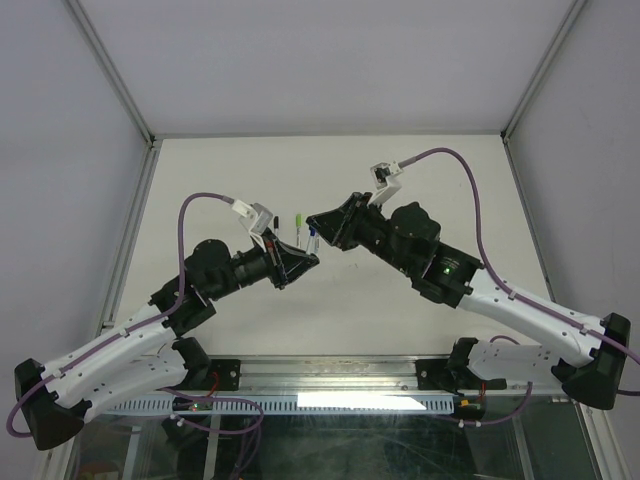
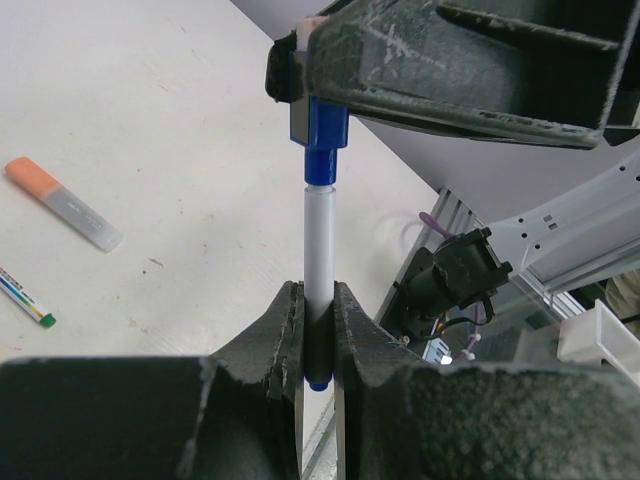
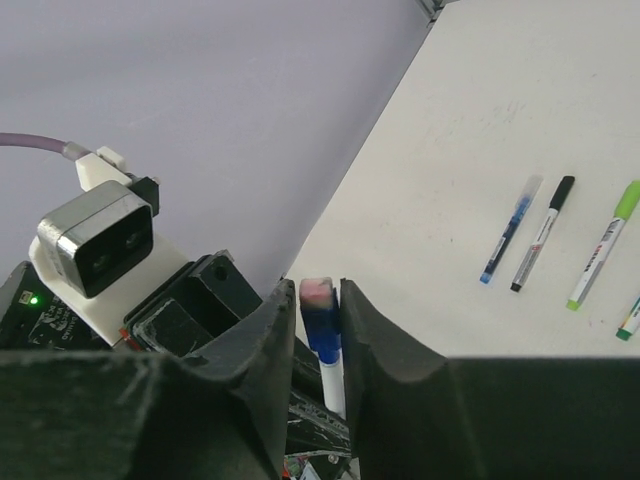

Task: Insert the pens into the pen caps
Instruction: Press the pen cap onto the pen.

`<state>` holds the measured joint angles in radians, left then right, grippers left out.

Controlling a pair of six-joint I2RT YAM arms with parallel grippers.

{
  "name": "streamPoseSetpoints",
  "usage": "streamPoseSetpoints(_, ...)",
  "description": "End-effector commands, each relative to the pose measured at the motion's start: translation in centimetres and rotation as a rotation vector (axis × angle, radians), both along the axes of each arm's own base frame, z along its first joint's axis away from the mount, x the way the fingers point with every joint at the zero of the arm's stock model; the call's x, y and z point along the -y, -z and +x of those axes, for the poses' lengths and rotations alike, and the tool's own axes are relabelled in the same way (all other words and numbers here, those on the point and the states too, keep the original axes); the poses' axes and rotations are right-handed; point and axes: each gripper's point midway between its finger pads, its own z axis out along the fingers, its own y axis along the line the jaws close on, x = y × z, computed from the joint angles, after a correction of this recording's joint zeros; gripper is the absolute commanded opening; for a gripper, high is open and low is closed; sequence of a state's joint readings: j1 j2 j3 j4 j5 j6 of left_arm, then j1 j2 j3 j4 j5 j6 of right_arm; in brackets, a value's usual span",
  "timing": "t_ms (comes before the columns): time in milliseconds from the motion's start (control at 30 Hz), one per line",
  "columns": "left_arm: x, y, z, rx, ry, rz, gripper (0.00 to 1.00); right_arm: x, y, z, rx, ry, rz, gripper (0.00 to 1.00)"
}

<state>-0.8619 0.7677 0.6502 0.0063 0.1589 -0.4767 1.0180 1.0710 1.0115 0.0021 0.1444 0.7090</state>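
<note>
A pale grey-white pen [image 2: 318,240] stands upright between my two grippers above the table's middle [image 1: 312,240]. My left gripper [image 2: 318,300] is shut on its lower barrel, whose blue end pokes out below the fingers. A blue pen cap [image 2: 320,140] sits over the pen's upper tip. My right gripper [image 3: 318,295] is shut on that cap [image 3: 320,320], whose pinkish end shows between the fingertips, with the white barrel [image 3: 333,385] below. In the top view the left gripper [image 1: 300,262] and right gripper [image 1: 315,222] meet tip to tip.
On the table lie an orange-capped marker [image 2: 65,203], a thin pen with a green tip [image 2: 25,298], a blue ballpoint [image 3: 505,240], a black-capped pen [image 3: 540,235] and a lime-green-capped marker [image 3: 603,245]. Pale walls enclose the table.
</note>
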Motion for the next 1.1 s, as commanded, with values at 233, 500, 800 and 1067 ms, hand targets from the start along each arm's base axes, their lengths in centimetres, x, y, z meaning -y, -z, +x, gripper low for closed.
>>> streamPoseSetpoints(233, 0.2, -4.4, 1.0, 0.097, -0.017, -0.025, 0.0, 0.3, -0.9, -1.1, 0.007, -0.04, 0.029, 0.0)
streamPoseSetpoints(500, -0.6, -9.1, 2.2, 0.219, -0.089, -0.082, 0.0, 0.1, 4.0, -3.9, -0.088, -0.131, -0.045, 0.0)
streamPoseSetpoints(800, -0.6, -14.4, 2.6, 0.301, -0.117, -0.169, 0.0, -2.5, 11.4, -10.2, -0.211, -0.22, -0.153, 0.0)
streamPoseSetpoints(1067, -1.2, -15.2, 2.4, 0.31, -0.129, -0.187, 0.0, -1.4, 11.5, -11.5, -0.208, -0.169, -0.138, 0.0)
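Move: Right at the right hand's still-open fingers sits the blue pen cap, its middle about 1 cm below them; from the left hand, which already holds the pen upright near its lower end, the cap lies about 7 cm up and 2 cm ahead. On the table some 33 cm below the right hand, the light green pen lies 17 cm ahead and 4 cm left, the green-capped marker 17 cm ahead and 1 cm right, the orange highlighter 18 cm ahead and 9 cm right. Closing on the cap, the right fingers pinch it while the left hand, keeping its grip, lifts the pen about 1 cm up into it. Both hands then swing down and back towards the robot with pen and cap between them, the right sinking faster (some 4.5 cm in all) and turning slightly clockwise, the left tipping its fingers down about 15 degrees. ##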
